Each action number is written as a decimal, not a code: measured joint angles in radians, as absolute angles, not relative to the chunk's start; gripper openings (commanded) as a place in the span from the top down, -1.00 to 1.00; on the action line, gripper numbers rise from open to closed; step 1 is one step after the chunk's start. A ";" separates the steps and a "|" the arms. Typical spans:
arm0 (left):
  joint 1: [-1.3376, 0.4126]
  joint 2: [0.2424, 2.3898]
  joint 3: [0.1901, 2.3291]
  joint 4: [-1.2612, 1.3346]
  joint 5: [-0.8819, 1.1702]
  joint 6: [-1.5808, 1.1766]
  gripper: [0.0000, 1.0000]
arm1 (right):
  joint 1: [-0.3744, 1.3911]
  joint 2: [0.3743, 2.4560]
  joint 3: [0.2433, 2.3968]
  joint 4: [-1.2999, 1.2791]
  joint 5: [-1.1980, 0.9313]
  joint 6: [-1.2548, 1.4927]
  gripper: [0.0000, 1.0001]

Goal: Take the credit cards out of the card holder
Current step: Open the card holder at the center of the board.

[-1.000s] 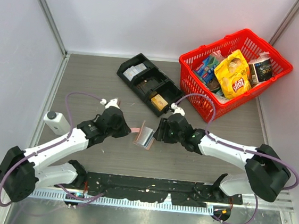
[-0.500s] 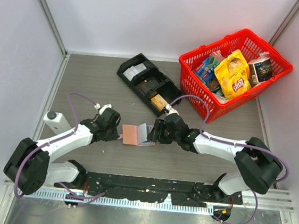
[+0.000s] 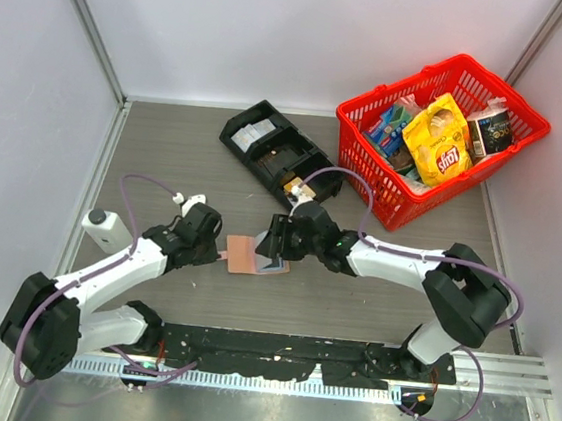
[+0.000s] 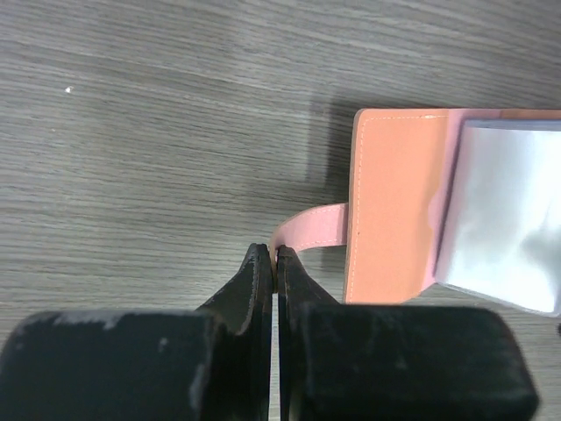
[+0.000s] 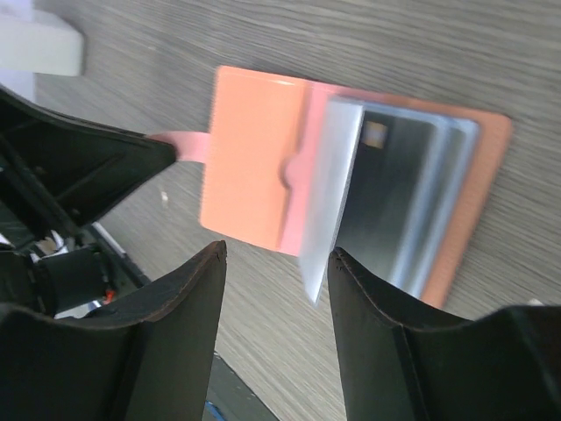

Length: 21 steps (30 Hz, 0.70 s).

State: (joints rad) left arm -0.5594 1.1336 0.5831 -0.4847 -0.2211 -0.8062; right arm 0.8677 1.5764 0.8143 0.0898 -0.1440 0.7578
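The salmon-pink card holder [image 3: 244, 255] lies open on the table between my two grippers. My left gripper [image 4: 277, 256] is shut on its small pink tab [image 4: 311, 230], left of the holder's flat cover [image 4: 394, 202]. Grey cards in pale sleeves [image 5: 399, 197] fan up from the holder's right half [image 5: 254, 167]. My right gripper [image 5: 276, 254] is open and hovers over the holder's near edge. The edge of one raised sleeve [image 5: 331, 206] stands between its jaws, close to the right finger. In the top view the right gripper [image 3: 275, 252] sits at the holder's right side.
A black compartment tray [image 3: 279, 156] lies behind the holder. A red basket [image 3: 440, 137] full of snack packs stands at the back right. A small white device [image 3: 105, 227] sits by the left arm. Grey walls close in left, right and back.
The holder went from held up between the grippers to lying open and flat, shifted a little left. Both grippers moved left with it; the right one now reaches over it.
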 measured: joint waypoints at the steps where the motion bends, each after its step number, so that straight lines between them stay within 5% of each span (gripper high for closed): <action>1: -0.559 1.117 0.583 -0.488 -0.223 -0.806 0.88 | 0.876 1.583 0.832 0.094 -0.150 0.757 -0.09; 7: -0.559 1.031 0.585 -0.521 -0.229 -0.807 0.71 | 0.927 1.685 0.933 0.112 -0.179 0.753 -0.06; 12: -0.559 0.892 0.601 -0.583 -0.253 -0.812 0.31 | 0.987 1.781 1.018 0.083 -0.187 0.733 -0.05; 21: -0.559 0.748 0.635 -0.663 -0.248 -0.839 0.24 | 1.056 1.994 1.264 -0.075 -0.185 0.678 -0.16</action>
State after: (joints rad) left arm -0.5594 0.7475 0.6350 -0.6632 -0.2478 -0.8387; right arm 1.0561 1.9938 1.2644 -0.0753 -0.1852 0.6781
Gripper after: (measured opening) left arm 0.374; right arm 0.564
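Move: Open on the table, the card holder has its middle roughly 9 cm right of the left hand, 1 cm ahead and 3 below; its strap, still pinched, lies at the fingertips, 1 cm right. For the right hand, the raised clear page is about 3 cm ahead, 1 cm right and 3 below, the holder's middle 3 cm ahead, 1 cm left and 5 below. The black tray sits 23 cm straight ahead of this hand, 3 lower. Sweeping left across the holder by about 11 cm, the right hand pushes the clear page over with its half-open fingers, first rising slightly, then sinking some 4 cm below its start and drawing back 3 cm, turning counter-clockwise. Meanwhile the left fingers open, let go of the strap and lift about 8 cm clear, tilting upward a little. ##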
